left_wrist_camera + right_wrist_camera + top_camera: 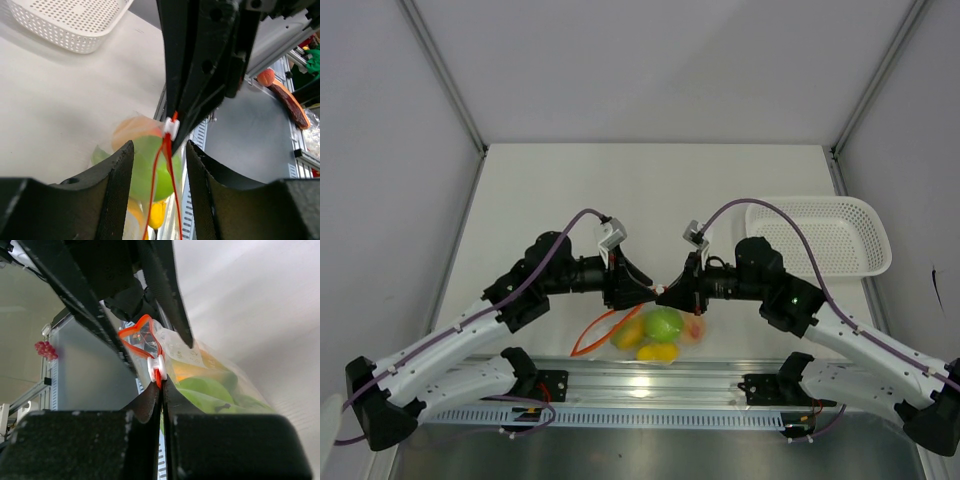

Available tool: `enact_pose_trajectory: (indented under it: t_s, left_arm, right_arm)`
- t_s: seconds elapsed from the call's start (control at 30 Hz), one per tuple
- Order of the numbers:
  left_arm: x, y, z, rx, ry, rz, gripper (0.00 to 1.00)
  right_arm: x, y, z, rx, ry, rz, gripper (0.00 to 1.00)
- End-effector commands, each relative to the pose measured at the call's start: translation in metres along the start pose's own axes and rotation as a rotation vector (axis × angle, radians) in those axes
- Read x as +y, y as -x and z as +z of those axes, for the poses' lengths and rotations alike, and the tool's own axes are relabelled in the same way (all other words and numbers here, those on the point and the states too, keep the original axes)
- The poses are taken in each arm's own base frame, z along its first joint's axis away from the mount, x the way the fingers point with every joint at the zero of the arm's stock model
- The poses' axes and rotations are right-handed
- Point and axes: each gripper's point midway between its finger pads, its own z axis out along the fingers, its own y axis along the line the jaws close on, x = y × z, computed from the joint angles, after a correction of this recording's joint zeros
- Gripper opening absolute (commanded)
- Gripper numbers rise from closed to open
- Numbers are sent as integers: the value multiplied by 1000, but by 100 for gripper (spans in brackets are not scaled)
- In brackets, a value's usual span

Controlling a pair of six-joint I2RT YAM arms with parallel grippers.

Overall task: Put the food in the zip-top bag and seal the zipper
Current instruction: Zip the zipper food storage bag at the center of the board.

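The clear zip-top bag [692, 333] hangs between the two arms above the table's near edge. Inside it is the food: a green apple [663, 323], a yellow fruit [657, 352] and an orange piece [628, 335]. The orange-red zipper [592, 332] loops out to the left, partly apart. My right gripper [161, 385] is shut on the zipper [135, 335] just under its white slider [157, 368]. My left gripper [160, 145] stands open. The two zipper strips [166, 142] hang between its fingers without touching them. The apple [150, 170] shows behind.
A white mesh basket [820, 235] sits at the back right of the table. An aluminium rail [650, 385] runs along the near edge under the bag. Loose toy food [285, 95] lies beyond the table edge. White walls enclose the table.
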Motion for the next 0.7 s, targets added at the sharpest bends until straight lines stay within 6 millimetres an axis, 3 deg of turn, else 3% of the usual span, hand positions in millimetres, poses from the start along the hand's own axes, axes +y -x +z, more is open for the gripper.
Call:
enact_pose_trajectory:
  t_s: [0.0,0.27,0.4,0.63,0.67]
  left_arm:
    - [0,31,6,-77,13,23,48]
    - [-4,35,12,-80,-21,25,41]
    - [-5,34,12,-78,-27,20,33]
    - [-4,31,13,-64,-29,10,1]
    - [-3,29,14,-55,-30,4,1]
  right_arm:
    - [6,13,3,-53,7,0,0]
    - [10,12,3,-56,8,8,0]
    - [11,13,3,-55,6,3,0]
    - [9,14,4,-67,-17,6,0]
    - [8,16,4,-76,-23,7,0]
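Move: The white slider sits on the orange zipper between the two hands, about 2 cm to the left hand's right and 1 cm ahead at the same height; from the right hand it is about 1 cm to the left, level and just off the fingertips. In the bag, roughly 16 cm below the left hand, the green apple lies some 4 cm back and 3 cm right, the peach 5 cm back and 9 cm right, and the yellow mango 6 cm back and 4 cm left. The left hand, its half-open fingers already astride the orange zipper, eases about 1 cm to the right and 1 cm forward towards the white slider, then nearly stops and closes fully, pinching the zipper right at the slider while rising about half a centimetre. The right hand stays in place with its shut fingers keeping their pinch on the zipper just beyond the slider, and turns only about 5 degrees clockwise. ##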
